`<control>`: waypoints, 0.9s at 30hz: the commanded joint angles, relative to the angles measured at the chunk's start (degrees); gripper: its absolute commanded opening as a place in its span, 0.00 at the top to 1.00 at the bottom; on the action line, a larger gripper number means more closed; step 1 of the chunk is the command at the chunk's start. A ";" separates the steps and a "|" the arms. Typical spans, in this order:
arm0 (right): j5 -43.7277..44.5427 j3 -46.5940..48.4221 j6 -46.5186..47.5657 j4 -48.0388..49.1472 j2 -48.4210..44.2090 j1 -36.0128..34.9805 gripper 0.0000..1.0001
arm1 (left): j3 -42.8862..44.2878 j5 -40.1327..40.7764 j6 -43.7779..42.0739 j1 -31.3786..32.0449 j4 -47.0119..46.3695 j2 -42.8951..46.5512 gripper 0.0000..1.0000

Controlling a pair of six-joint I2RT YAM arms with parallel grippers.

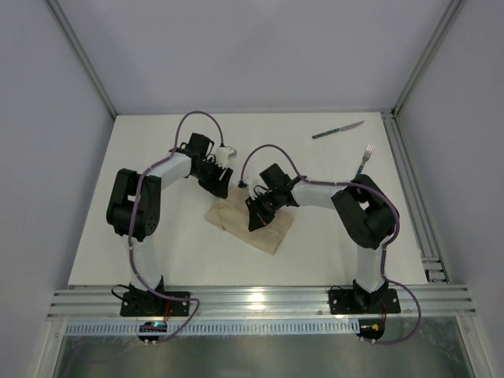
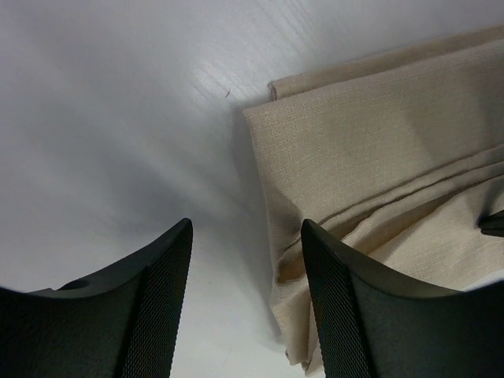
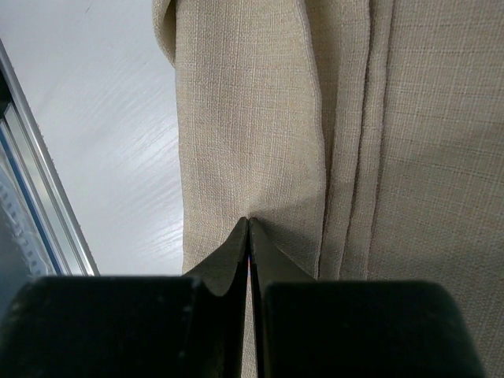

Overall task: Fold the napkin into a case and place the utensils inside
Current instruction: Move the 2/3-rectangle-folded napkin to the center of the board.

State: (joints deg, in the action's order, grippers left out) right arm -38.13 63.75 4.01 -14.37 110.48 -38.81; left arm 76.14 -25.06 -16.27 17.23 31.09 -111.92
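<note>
The beige napkin (image 1: 272, 235) lies folded into a narrow oblong in the middle of the table, with layered edges running along its length (image 3: 346, 118). My right gripper (image 1: 257, 217) is shut, and its closed tips (image 3: 250, 220) press down on top of the cloth with nothing between them. My left gripper (image 1: 224, 186) hovers open over the cloth's far-left end (image 2: 378, 142). One of its fingers is above bare table, the other above the cloth edge (image 2: 246, 224). The knife (image 1: 337, 130) and the fork (image 1: 365, 160), both green-handled, lie far right near the back.
An aluminium rail (image 1: 409, 181) runs along the table's right side and another (image 1: 252, 299) along the front, where both arm bases stand. The front rail (image 3: 39, 205) also shows at the left of the right wrist view. White walls close the back and sides.
</note>
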 commanded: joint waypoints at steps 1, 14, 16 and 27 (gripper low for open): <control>5.26 -0.47 3.81 -6.72 0.88 -0.30 0.96 | -0.11 -4.73 1.77 0.17 -3.23 2.14 0.40; 7.54 -1.52 2.58 -4.97 -1.14 -0.30 0.96 | 4.28 -1.57 3.18 2.80 -0.86 -2.25 0.58; 9.38 -1.61 2.32 -4.88 -1.92 -0.30 0.96 | 4.20 -1.22 3.09 2.80 0.19 -2.34 0.86; 12.03 -1.17 0.74 -5.49 -2.90 -0.13 0.96 | -4.49 1.06 -0.60 -1.23 3.10 3.46 1.00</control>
State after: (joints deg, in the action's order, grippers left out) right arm -31.83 63.46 4.16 -16.93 108.22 -39.20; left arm 74.30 -25.15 -14.87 18.06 30.98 -111.85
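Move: Just beyond the left hand's open fingers lies the napkin's far-left corner, about 3 cm ahead, 4 cm to the right and 2 cm below; the napkin's middle is some 7 cm back and 9 cm to the right of that hand. The right hand's shut fingertips already rest on the napkin, its middle only about 3 cm ahead of them and level sideways. Nothing else lies close by. Easing about 2.5 cm to the right over the napkin's corner, the left hand shuts its fingers from a bit over half open, then swings back to the left some 2.5 cm, drawing about 1.5 cm towards its base and sinking as much, so its closed tips press on the cloth beside the corner. The right hand keeps its shut tips on the napkin, drifting barely 1 cm right. ##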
